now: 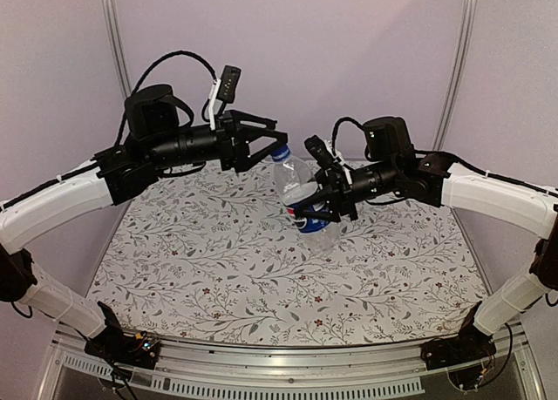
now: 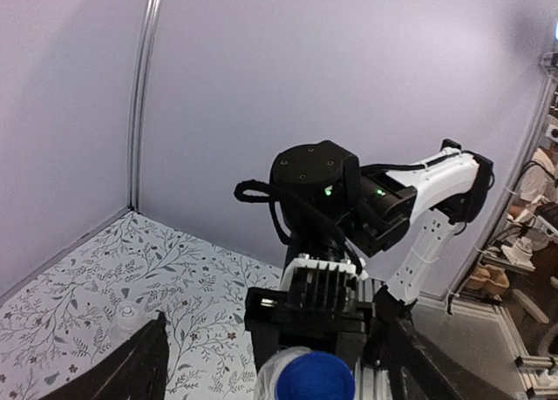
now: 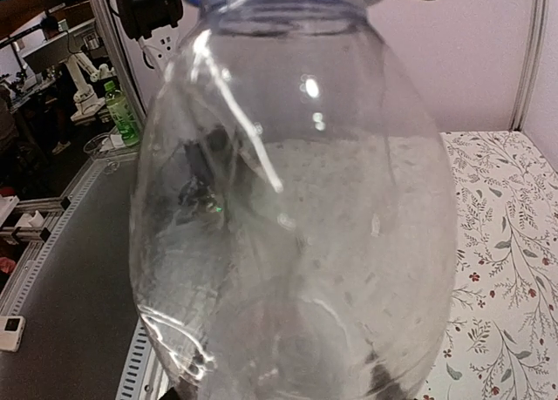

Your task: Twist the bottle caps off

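Note:
The taller clear bottle [image 1: 299, 186] with its blue label [image 1: 311, 223] is held off the floral table, tilted with its neck toward the left arm. My right gripper [image 1: 314, 208] is shut on its body. In the right wrist view the bottle [image 3: 288, 208] fills the frame and hides my fingers. The bright blue cap [image 1: 280, 152] sits on the neck. My left gripper [image 1: 272, 147] is open, one finger on each side of the cap and apart from it. In the left wrist view the blue cap [image 2: 320, 376] lies between my spread fingers [image 2: 144, 369]. The white cap and the shorter bottle cannot be made out.
A small clear round object [image 2: 129, 314] sits on the floral table cover [image 1: 218, 269], too small to identify. Pale walls with metal posts [image 1: 111, 34] close the back and sides. An aluminium rail [image 1: 288, 378] runs along the near edge between the arm bases.

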You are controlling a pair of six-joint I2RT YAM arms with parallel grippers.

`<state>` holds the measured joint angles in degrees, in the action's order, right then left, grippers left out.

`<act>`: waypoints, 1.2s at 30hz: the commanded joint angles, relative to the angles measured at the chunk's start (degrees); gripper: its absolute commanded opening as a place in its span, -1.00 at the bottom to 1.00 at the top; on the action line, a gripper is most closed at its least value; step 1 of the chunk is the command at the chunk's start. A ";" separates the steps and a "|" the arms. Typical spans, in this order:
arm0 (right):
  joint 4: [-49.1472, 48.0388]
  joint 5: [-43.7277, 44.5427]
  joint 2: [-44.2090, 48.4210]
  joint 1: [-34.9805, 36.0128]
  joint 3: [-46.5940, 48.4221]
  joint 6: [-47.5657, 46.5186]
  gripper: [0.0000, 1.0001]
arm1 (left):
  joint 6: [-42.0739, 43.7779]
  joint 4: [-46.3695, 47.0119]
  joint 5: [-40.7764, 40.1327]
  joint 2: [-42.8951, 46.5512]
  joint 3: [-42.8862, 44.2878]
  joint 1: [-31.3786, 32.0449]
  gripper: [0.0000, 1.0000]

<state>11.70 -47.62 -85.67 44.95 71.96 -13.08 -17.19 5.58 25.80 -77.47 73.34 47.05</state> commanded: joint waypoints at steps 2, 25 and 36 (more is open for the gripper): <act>0.44 -9.82 0.19 0.13 0.00 -1.74 -0.21 | 0.91 9.39 21.86 0.58 -3.04 -2.30 0.70; 0.88 -17.16 -0.90 0.11 0.02 -2.93 -0.21 | 0.20 14.36 33.87 -6.24 1.63 -2.31 0.24; 0.94 -16.81 -1.04 0.07 -0.07 -2.83 -0.21 | 0.23 14.17 33.80 -6.32 1.78 -2.47 -0.06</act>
<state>12.49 -63.66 -85.71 44.95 71.96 -15.53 -17.12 18.70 59.09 -83.44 73.76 45.19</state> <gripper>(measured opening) 0.399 0.488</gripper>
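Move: Just off the left fingertips, the blue bottle cap lies about 2 cm back, 1 cm to the right and 2 cm below the wide-open left hand. The clear bottle stands on the table some 19 cm ahead of that hand, 16 cm to its right and 30 cm lower. From the right hand, still gripping the label, the cap is about 1 cm ahead, 4 cm left and 10 cm up. Swinging back for a fresh grip, the left hand travels about 6.5 cm towards its base while turning some 30 degrees clockwise, then eases slightly right, its fingers narrowing to half open around the cap. The right hand keeps its hold and carries the bottle back 4.5 cm and slightly up, turning it about 15 degrees counter-clockwise. ##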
